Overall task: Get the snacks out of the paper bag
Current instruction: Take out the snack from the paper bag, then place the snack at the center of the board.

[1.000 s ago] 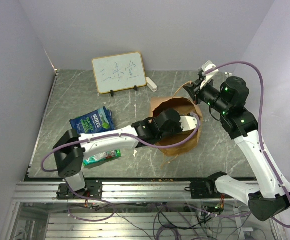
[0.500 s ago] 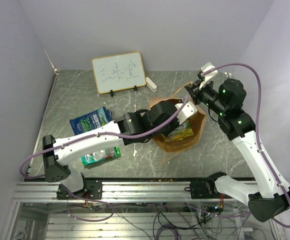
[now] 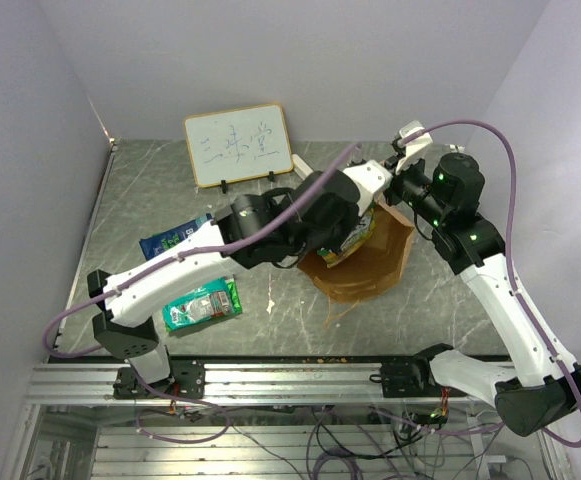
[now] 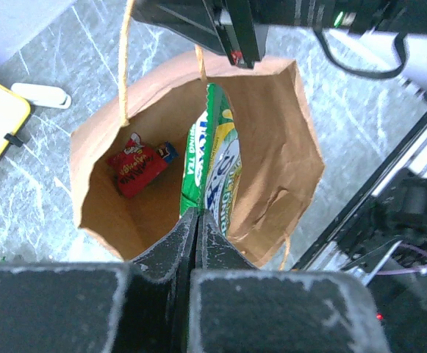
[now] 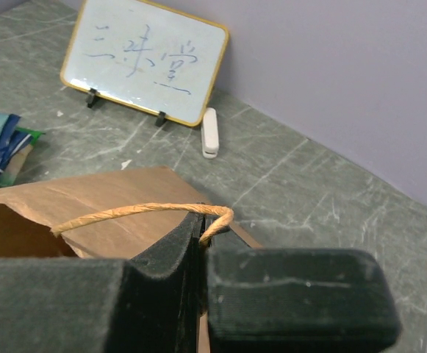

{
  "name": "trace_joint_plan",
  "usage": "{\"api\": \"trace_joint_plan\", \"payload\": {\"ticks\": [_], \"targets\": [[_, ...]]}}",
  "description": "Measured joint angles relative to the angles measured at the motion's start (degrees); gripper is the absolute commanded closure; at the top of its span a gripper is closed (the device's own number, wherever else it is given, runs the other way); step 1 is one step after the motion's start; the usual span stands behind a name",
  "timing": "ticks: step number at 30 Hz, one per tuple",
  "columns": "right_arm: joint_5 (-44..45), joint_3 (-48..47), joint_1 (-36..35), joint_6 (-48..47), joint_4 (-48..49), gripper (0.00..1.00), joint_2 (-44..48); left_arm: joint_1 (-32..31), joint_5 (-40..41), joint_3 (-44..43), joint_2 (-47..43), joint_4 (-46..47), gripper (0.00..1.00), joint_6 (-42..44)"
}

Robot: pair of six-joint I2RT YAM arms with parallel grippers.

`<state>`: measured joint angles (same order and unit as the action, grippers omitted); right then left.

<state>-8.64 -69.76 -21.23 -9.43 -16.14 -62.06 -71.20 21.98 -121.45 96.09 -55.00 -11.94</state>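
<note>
The brown paper bag [image 3: 375,270] stands open right of the table's middle. My right gripper [image 3: 395,182] is shut on its twisted handle [image 5: 140,212], pinched between the jaws [image 5: 204,220]. My left gripper [image 3: 355,222] is shut on the upper edge of a green and yellow snack packet [image 4: 213,162] and holds it upright in the bag's mouth; the packet also shows from above [image 3: 355,242]. A red packet [image 4: 136,168] lies at the bottom of the bag [image 4: 301,147]. A blue packet [image 3: 170,238] and a green packet [image 3: 203,305] lie on the table to the left.
A white framed board [image 3: 237,143] with writing stands at the back, with a small white stick [image 5: 210,132] beside it. Grey walls close the table on the left, back and right. The metal rail with the arm bases runs along the near edge.
My left gripper has risen to the bag's mouth with the green and yellow packet, and the arm has swung up. My right gripper still holds the handle.
</note>
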Motion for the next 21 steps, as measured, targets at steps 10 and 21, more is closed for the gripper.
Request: {"api": "trace_joint_plan", "payload": {"ticks": [10, 21], "targets": [[5.5, 0.0, 0.0, 0.3, -0.5, 1.0, -0.2, 2.2, 3.6, -9.3, -6.7, -6.3, 0.93, -8.1], [5.4, 0.0, 0.0, -0.3, -0.5, 0.99, -0.2, 9.9, 14.1, -13.3, -11.9, -16.7, 0.93, -16.9]]}}
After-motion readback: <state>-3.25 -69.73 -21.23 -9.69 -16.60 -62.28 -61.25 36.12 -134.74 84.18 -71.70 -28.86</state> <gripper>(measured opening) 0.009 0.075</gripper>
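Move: The left gripper already pinches the green snack at the paper bag's mouth. The blue snack pack on the left pile lies about 33 cm to its left, 15 cm ahead and 35 cm below; the teal pack is about 28 cm left, level fore and aft and equally low. The open bag is centred about 12 cm ahead and 8 cm right, 22 cm down, with the red snack 15 cm straight ahead, 28 cm below. From the right gripper, the blue pack is roughly 45 cm left, 2 cm ahead and 34 cm down. Swing the left gripper left about 17 cm and up some 11 cm, away from the paper bag and out to the side of the snack pile, climbing first and sweeping left faster after. Turn the wrist about 30 degrees counter-clockwise, its left side dipping, fingers shut on the green snack. Keep the right gripper pinching the bag's handle, letting it ease under 2 cm right. ##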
